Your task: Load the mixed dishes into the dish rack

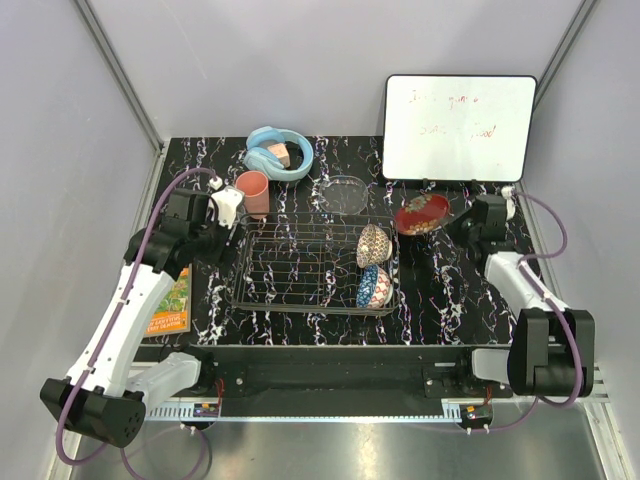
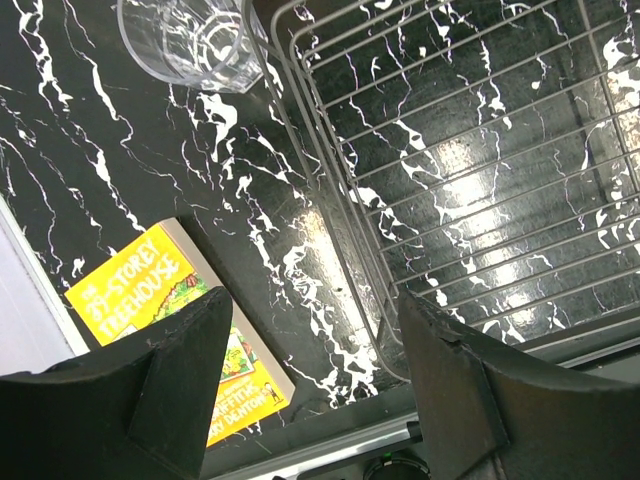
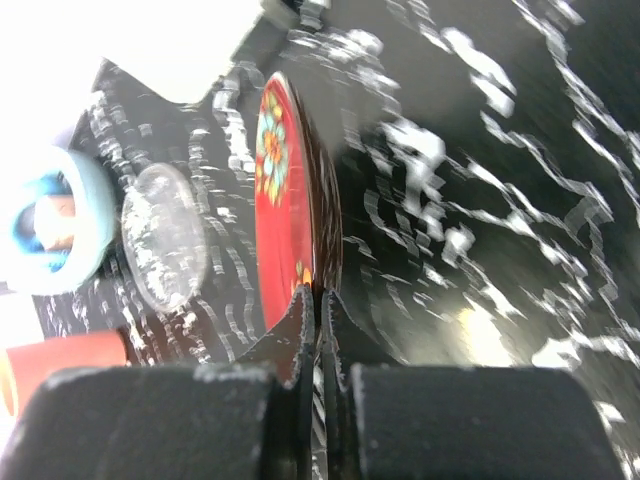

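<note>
The chrome wire dish rack [image 1: 300,268] stands mid-table, with the small beige patterned bowl [image 1: 372,244] and the blue patterned bowl [image 1: 374,287] on edge at its right end. My right gripper [image 1: 447,222] is shut on the rim of the red lacquer dish [image 1: 422,213], held right of the rack; the right wrist view shows the dish [image 3: 285,200] edge-on in the shut gripper [image 3: 320,300]. My left gripper [image 1: 218,232] is open and empty over the rack's left rim [image 2: 330,230]. The glass tumbler [image 2: 190,40] stands beyond the left gripper [image 2: 315,330]. The salmon-pink cup [image 1: 253,192] and clear glass bowl [image 1: 345,193] stand behind the rack.
Light blue headphones [image 1: 278,152] lie at the back left. A whiteboard [image 1: 458,127] leans at the back right. A yellow book [image 1: 172,303] lies left of the rack, also in the left wrist view [image 2: 170,320]. Grey walls enclose the table.
</note>
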`<state>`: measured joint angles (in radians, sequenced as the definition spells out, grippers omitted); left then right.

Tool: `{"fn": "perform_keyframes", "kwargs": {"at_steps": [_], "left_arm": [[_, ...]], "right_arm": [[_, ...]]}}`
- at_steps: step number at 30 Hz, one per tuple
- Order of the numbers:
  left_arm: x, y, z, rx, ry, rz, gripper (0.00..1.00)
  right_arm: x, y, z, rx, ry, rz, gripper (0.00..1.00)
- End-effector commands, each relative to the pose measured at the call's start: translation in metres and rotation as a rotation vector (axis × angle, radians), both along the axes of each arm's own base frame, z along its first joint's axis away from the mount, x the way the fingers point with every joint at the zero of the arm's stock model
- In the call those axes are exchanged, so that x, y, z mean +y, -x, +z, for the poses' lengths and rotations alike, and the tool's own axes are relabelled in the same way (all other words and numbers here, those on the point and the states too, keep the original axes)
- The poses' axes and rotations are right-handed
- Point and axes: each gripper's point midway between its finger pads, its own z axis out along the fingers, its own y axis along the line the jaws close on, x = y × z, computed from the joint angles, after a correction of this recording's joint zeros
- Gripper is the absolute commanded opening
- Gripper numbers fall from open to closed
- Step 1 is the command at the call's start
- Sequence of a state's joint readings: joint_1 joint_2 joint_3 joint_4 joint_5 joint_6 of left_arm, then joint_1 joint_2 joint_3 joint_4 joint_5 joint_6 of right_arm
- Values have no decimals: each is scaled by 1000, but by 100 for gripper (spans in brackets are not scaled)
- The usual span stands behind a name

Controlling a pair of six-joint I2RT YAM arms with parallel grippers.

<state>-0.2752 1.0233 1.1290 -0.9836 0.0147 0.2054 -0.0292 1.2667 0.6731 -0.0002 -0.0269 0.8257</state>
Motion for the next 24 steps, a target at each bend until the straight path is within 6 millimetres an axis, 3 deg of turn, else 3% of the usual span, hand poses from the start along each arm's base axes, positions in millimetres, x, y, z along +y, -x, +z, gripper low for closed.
{"fn": "perform_keyframes", "kwargs": {"at_steps": [1,2,4,13,19,24], "left_arm": [[0,-10,5,-45,2,4,70],[0,-10,5,-44,3,5,70],[0,-10,4,-45,2,4,70],[2,-10,0,-44,-12,-1,70],[1,-10,-2,-39,-13,-4,70],[2,-11,-3,-41,-13,-1,70]], "right_arm": [[7,-30,59,-112,96,143,0],[4,-37,73,-130,130,152,0],[2,-41,71,-104,154,161,0],[8,-63,116,-214,300,285,0],[23,-75,175,-322,454,337,0],[39,-74,219,-403,460,374,0]]}}
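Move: The right hand already holds the red bowl by its rim, off the table; the dish rack's middle lies about 27 cm to its left, 6 cm back and 8 cm lower. The gold-patterned bowl stands about 15 cm left and 2 cm back, the blue bowl about 15 cm left and 11 cm back, and the clear plate 23 cm left and 9 cm ahead. From the left hand the rack's middle is some 17 cm right, 6 cm ahead and 16 cm below. Keeping its pinch, the right hand lifts the red bowl about 14 cm and forward, rolling and turning counter-clockwise. ##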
